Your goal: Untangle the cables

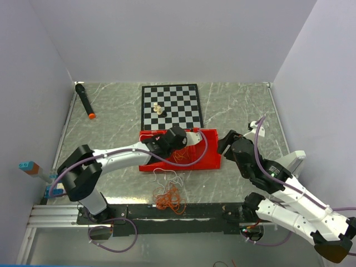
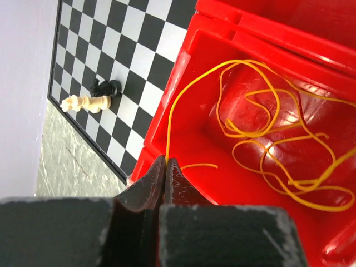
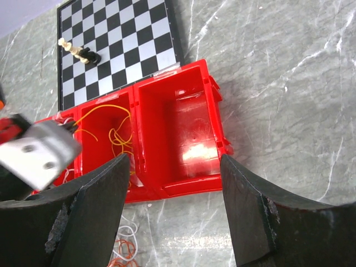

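Note:
A red three-compartment box (image 1: 210, 158) lies open in the middle of the table. A yellow-orange cable (image 2: 168, 128) lies looped in its middle compartment. My left gripper (image 2: 166, 161) is shut on one strand of it at the compartment's edge. On the table in front of the box, a white cable (image 1: 167, 178) and a red-orange cable (image 1: 170, 199) lie together in a loose tangle. In the right wrist view, both cables show between the fingers' lower left, white (image 3: 130, 231) above red-orange (image 3: 119, 258). My right gripper (image 3: 173, 158) hangs open just right of the box's right edge, holding nothing.
A chessboard (image 1: 171, 105) lies behind the box, with a few chess pieces (image 1: 157, 108) near its left side. A black microphone with an orange tip (image 1: 84, 100) rests at the far left. A blue and brown block (image 1: 28, 166) sits at the left edge. Walls enclose the table.

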`<state>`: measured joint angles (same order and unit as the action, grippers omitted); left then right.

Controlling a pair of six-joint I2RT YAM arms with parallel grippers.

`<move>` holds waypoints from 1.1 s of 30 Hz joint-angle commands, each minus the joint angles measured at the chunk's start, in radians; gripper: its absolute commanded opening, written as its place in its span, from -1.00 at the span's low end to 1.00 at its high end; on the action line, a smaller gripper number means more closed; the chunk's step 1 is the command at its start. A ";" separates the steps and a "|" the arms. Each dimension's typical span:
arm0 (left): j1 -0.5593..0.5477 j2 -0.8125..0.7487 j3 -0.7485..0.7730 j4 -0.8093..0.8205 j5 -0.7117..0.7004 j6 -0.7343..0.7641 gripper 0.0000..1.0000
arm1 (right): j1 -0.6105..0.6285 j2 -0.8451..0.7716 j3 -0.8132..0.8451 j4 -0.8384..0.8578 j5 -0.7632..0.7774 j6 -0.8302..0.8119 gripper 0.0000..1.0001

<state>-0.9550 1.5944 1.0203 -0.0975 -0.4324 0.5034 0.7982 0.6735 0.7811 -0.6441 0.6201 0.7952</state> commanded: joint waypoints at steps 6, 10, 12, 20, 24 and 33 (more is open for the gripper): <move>-0.057 0.049 0.073 0.008 0.015 -0.065 -0.98 | -0.007 0.015 0.001 -0.003 0.000 0.021 0.45; -0.062 0.047 0.089 -0.024 0.079 -0.143 -0.98 | -0.005 0.015 0.009 -0.019 0.006 0.019 0.45; -0.057 0.036 0.101 -0.063 0.115 -0.193 -0.60 | -0.005 0.011 0.006 -0.020 0.006 0.019 0.45; 0.018 -0.050 0.182 -0.211 0.234 -0.322 0.45 | -0.005 -0.006 0.027 -0.060 0.004 0.029 0.45; 0.108 -0.126 0.236 -0.306 0.314 -0.379 0.72 | -0.005 -0.046 0.020 -0.060 -0.010 0.022 0.45; 0.269 -0.307 0.283 -0.428 0.466 -0.399 0.93 | 0.004 -0.016 -0.049 0.119 -0.271 -0.092 0.42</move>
<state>-0.7681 1.3472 1.2354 -0.4427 -0.0910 0.1432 0.7979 0.6285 0.7765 -0.6670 0.5365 0.7891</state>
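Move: The left hand holds the end of the yellow cable over the far-left part of the red box's middle compartment, whose middle lies about 6 cm back, 3 cm right and 9 cm below. The left compartment with the white cable is 6 cm back and 8 cm left, the empty right one 6 cm back and 14 cm right. The chess pieces stand about 10 cm ahead, 4 cm left. From the idle right hand the middle compartment is about 15 cm left, 3 cm ahead, 19 cm below. Still pinching the yellow cable's end, the left hand carries it about 4 cm right and 3 cm back, sinking slightly, in over the middle compartment. There the fingers spread wide and let go of the cable; the hand then climbs some 12 cm away from the box while swinging back to the left, its left side dipping and fingers tipping further down, roughly 30 degrees in all. ##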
